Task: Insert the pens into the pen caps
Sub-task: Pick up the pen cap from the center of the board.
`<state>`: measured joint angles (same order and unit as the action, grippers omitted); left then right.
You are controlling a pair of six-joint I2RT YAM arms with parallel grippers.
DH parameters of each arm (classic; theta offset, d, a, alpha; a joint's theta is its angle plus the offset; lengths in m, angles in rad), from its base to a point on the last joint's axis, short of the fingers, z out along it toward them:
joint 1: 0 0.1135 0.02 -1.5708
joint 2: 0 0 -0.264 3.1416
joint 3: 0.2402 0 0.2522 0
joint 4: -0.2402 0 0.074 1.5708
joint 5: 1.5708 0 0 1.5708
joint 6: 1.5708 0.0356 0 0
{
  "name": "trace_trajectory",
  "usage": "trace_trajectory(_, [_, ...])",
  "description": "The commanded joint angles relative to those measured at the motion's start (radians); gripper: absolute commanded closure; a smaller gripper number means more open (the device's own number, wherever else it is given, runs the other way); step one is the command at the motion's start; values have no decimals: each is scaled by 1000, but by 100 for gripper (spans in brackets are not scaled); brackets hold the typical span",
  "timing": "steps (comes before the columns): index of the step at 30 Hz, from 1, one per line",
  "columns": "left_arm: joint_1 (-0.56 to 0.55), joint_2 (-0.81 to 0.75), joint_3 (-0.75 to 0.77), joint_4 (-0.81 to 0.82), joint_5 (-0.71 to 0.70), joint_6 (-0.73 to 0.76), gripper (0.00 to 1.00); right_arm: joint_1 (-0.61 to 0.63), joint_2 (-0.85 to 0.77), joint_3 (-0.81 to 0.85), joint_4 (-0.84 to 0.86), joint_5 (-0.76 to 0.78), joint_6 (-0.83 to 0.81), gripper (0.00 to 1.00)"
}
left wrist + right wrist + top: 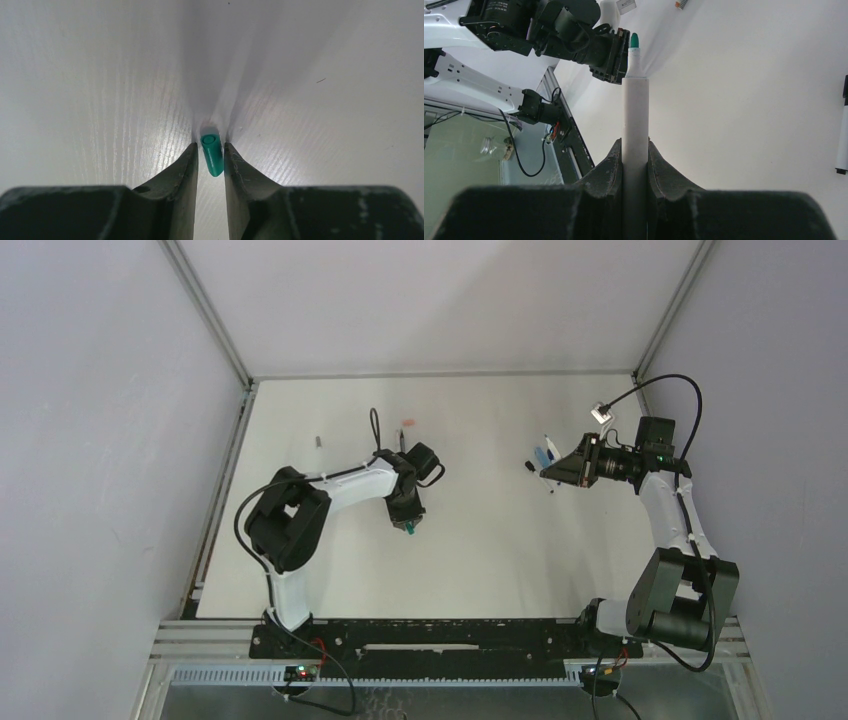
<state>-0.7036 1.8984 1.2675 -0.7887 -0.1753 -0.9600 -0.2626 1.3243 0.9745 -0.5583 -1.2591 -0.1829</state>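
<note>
A teal pen cap [212, 152] lies on the white table [100, 90], slightly tilted, between the tips of my left gripper [210, 146]. The jaws are still part open at its sides. From above, that gripper [407, 527] points down at the table's middle. My right gripper [635, 145] is shut on a white pen [635, 105] whose bare teal tip [634, 41] points towards the left arm. In the top view it [556, 472] hovers at the right, beside more pens [545, 453] and a black cap [527, 466] lying on the table.
A salmon-pink cap [407, 423] and a small grey battery [318, 440] lie at the back left. A white pen with black ends [842, 140] lies at the right edge of the right wrist view. Grey walls close in on both sides.
</note>
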Motion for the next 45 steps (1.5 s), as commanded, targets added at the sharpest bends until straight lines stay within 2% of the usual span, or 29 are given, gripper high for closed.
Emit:
trace_trajectory(1, [4, 37, -7, -23, 37, 11, 71, -7, -10, 0, 8, -28, -29, 100])
trace_trajectory(5, [4, 61, -5, -28, 32, 10, 73, -9, -11, 1, 8, -31, -29, 100])
trace_trajectory(9, [7, 93, -5, -25, 26, 21, 83, -12, -14, 1, 8, -34, -29, 100])
trace_trajectory(14, [14, 88, -19, -7, 3, 50, 99, -15, -17, 1, 7, -41, -27, 100])
trace_trajectory(18, [17, 24, -46, 36, -21, 83, 100, -14, -17, 1, 6, -55, -26, 100])
trace_trajectory(26, [18, -213, -185, 210, -14, 155, 100, 80, -31, 94, -150, -24, -166, 100])
trace_trajectory(31, [18, -327, -254, 260, -9, 197, 100, 207, -71, 186, -286, 21, -389, 100])
trace_trajectory(35, [17, -465, -332, 361, 18, 228, 100, 354, -119, 217, -350, 59, -582, 100])
trace_trajectory(39, [17, -628, -433, 519, 49, 243, 100, 481, -173, 217, -316, 120, -664, 100])
trace_trajectory(45, [15, -931, -617, 794, 62, 245, 100, 626, -233, 217, -75, 219, -544, 100])
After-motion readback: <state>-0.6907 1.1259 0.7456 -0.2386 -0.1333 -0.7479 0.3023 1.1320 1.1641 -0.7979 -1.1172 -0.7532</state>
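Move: The green pen cap lies right between the left hand's open fingertips, at their height. From that hand, the grey pen is about 25 cm ahead and 2 cm left, the orange cap some 32 cm ahead and 2 cm left, and the small grey cap about 26 cm ahead, 22 cm left. From the right hand, the green cap is roughly 28 cm left, 2 cm back and 20 cm below; the black-capped pen lies some 12 cm ahead, 1 cm right, as far below. Almost in place, the left fingers close and pinch the green cap, then carry it up about 13 cm, swinging from pointing down towards forward and a little right. Once it starts lifting, the right hand, still gripping the white green-tipped pen, sweeps left, back and up some 16 cm in all towards the cap, rolling about 50 degrees until its fingers point straight left. ##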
